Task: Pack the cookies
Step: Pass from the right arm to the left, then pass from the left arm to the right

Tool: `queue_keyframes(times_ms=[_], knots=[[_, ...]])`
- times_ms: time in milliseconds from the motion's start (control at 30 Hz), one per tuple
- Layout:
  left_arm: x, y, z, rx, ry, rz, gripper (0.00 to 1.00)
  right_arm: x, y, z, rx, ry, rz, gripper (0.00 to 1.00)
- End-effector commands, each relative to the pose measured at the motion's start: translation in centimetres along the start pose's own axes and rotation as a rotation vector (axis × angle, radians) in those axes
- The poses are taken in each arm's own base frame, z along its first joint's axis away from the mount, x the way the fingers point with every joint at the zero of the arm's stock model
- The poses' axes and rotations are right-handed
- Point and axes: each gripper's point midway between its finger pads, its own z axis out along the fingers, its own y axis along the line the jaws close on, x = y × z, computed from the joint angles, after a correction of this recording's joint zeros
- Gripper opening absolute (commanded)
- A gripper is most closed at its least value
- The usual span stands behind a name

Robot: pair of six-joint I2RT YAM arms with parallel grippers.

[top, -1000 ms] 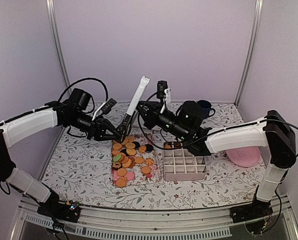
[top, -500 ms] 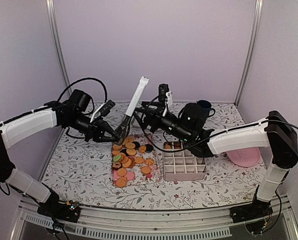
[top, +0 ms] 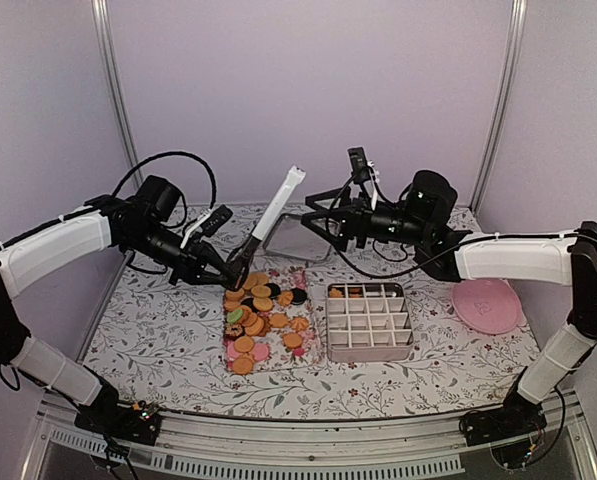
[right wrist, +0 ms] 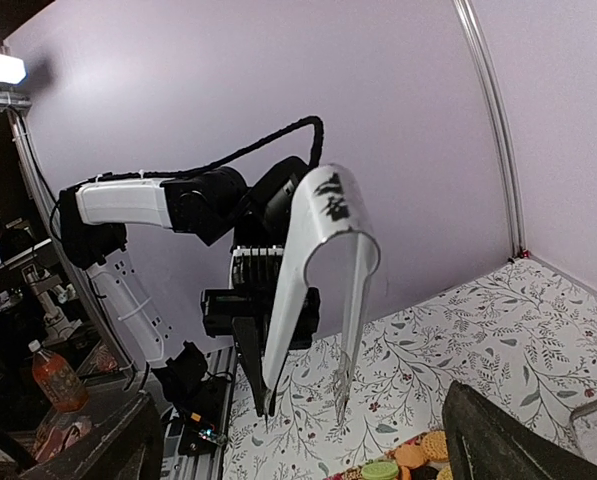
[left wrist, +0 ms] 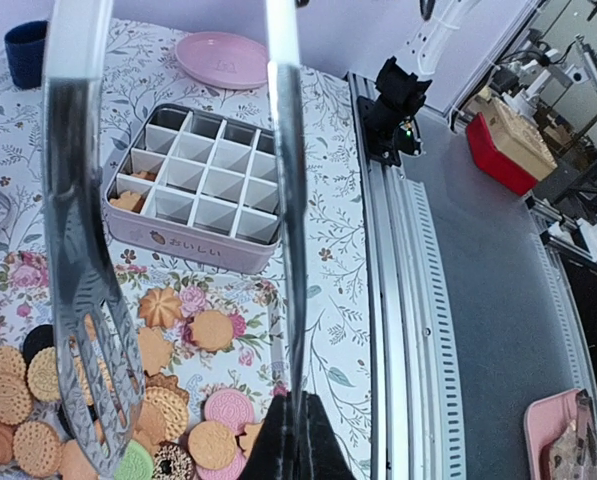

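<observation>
The cookies [top: 261,316] lie heaped on a floral tray [top: 313,345] left of a divided pink box [top: 369,322]; the left wrist view shows the same cookies [left wrist: 213,330] and the box [left wrist: 200,190]. My left gripper [top: 238,262] is shut on one arm of white-handled metal tongs [top: 278,203], which slant up to the right. In the left wrist view the gripper [left wrist: 300,425] pinches the thin arm of the tongs [left wrist: 286,200], and the slotted blade hangs over the cookies. My right gripper [top: 314,210] stands open, clear of the tongs [right wrist: 318,260].
A pink plate [top: 487,305] sits right of the box. A clear lid [top: 300,238] lies behind the tray. A dark blue cup [left wrist: 25,52] stands at the back. A few cookies [top: 339,293] rest in the box's back row. The table's metal rail [left wrist: 403,300] is near.
My right gripper opened, let go of the tongs and drew back up and to the right. My left gripper closed on the tongs and holds them alone.
</observation>
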Motion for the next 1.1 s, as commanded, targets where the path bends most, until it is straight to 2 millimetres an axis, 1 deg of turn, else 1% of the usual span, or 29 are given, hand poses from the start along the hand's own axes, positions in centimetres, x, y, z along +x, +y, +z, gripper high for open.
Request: queue_keyframes(times_ms=[0, 67, 100, 267, 400, 600, 900, 1067], knots=[[-0.6, -0.7, -0.4, -0.001, 0.002, 0.066, 0.00, 0.5, -0.3, 0.7, -0.094, 0.118, 0.040, 0.99], [-0.5, -0.7, -0.3, 0.001, 0.004, 0.069, 0.00, 0.6, -0.6, 1.2, -0.116, 0.145, 0.034, 0.99], [-0.5, -0.7, -0.2, 0.002, 0.005, 0.069, 0.00, 0.2, -0.5, 1.6, -0.133, 0.149, 0.028, 0.99], [-0.5, -0.9, -0.1, 0.010, 0.008, 0.073, 0.00, 1.0, -1.3, 2.6, -0.168, 0.179, 0.052, 0.99], [-0.5, -1.0, 0.1, 0.018, 0.008, 0.074, 0.00, 1.3, -1.5, 3.4, -0.190, 0.177, 0.065, 1.00], [0.0, -0.8, 0.3, 0.020, 0.019, 0.069, 0.00, 2.0, -0.7, 4.8, -0.234, 0.190, 0.078, 0.90], [0.1, -0.7, 0.4, 0.015, 0.022, 0.069, 0.00, 1.6, -0.3, 5.5, -0.265, 0.184, 0.087, 0.77], [0.1, -0.4, 0.5, 0.006, 0.026, 0.069, 0.00, 1.9, 0.1, 5.8, -0.277, 0.193, 0.098, 0.71]])
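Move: The left hand already holds the tongs low down, with the handle rising from it. From the right hand, the handle's middle lies about 7 cm to the left and 1 cm ahead, at roughly the same height. The spread cookies are some 8 cm left and the cookie box 13 cm right, both 1 cm back; the silver tray is 20 cm ahead, 2 cm left, all about 30 cm lower. From the left hand, that handle is 4 cm ahead, 7 cm right and 12 cm up. The left fingers keep their shut pinch on the tongs' lower part, almost still, while the empty, wide-open right hand goes back to the handle: a short hitch forward and up, then left, about 5 cm in all, dipping slightly on the way. It swings some 15 degrees counter-clockwise and closes its fingers by about a quarter, bringing them around the handle; whether they touch can't be seen. ##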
